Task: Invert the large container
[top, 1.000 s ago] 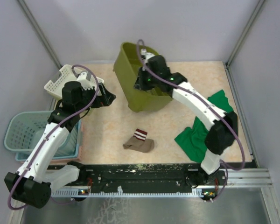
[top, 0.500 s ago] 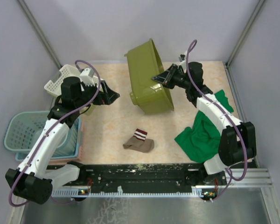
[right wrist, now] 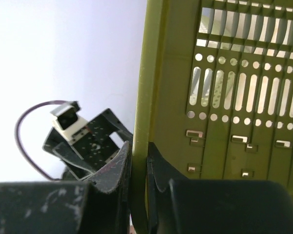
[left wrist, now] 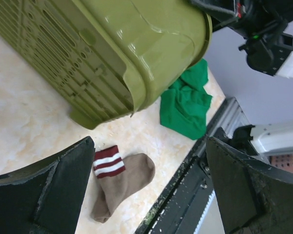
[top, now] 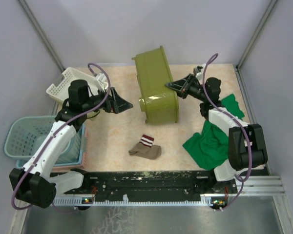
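Observation:
The large container (top: 156,83) is an olive-green plastic tub, tipped over onto its side at the back middle of the table. My right gripper (top: 174,87) is shut on its rim from the right. The right wrist view shows both fingers pinching the rim (right wrist: 139,161), with the slotted wall (right wrist: 229,97) beside them. My left gripper (top: 125,104) hangs open just left of the tub, apart from it. In the left wrist view the ribbed tub (left wrist: 112,48) fills the top, and nothing lies between the open jaws of the left gripper (left wrist: 150,141).
A brown sock (top: 145,147) with striped cuff lies in front of the tub. A green cloth (top: 210,139) lies at the right. A white basket (top: 63,83) and a teal basket (top: 27,139) stand at the left. Walls close in the back and sides.
My right arm has swung right and rolled the tub further over. The left gripper has moved right, toward the tub, and stayed open.

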Controlling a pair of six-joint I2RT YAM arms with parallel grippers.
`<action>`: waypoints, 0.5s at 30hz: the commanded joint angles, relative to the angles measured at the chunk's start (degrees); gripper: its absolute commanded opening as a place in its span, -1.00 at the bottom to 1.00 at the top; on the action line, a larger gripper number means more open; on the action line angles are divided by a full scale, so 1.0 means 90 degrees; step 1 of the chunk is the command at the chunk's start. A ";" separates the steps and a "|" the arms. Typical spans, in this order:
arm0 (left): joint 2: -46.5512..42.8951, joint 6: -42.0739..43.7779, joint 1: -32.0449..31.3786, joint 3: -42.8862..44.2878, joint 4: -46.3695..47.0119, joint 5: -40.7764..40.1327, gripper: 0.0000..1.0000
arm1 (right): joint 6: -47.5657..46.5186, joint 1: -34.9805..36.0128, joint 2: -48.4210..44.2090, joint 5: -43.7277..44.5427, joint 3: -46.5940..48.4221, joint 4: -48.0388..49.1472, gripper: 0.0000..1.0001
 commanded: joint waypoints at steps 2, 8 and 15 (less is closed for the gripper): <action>0.0114 -0.0645 0.0029 -0.0565 0.0922 0.1054 0.99 | 0.1023 -0.0324 0.0313 -0.0384 -0.0434 0.2529 -1.00; 0.0135 -0.2056 -0.0034 -0.1853 0.3006 0.1423 0.99 | 0.1626 -0.0545 0.0708 -0.0699 -0.0608 0.3379 -1.00; 0.0152 -0.1969 -0.0104 -0.1640 0.3102 0.1499 0.99 | 0.2678 -0.0695 0.1433 -0.0958 -0.0685 0.4852 -1.00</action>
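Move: The right hand grips the large container's rim. The container is up on its side, its middle about 7 cm ahead, 5 cm left and 10 cm below that hand; the green cloth lies roughly 13 cm back, 23 cm right and 28 cm down. From the left hand the container's middle is some 15 cm ahead, 11 cm right and 10 cm below, and the striped sock about 12 cm back, 7 cm right and 26 cm down. Rightward by about 3 cm goes the right hand, still pinching the rim and rolling so that its left side rises some 12 degrees, turning the container's bottom upward. The open left hand sinks roughly 6 cm beside the container while drawing back and a little right, its fingers swinging clockwise to point more to the right; it touches nothing. ##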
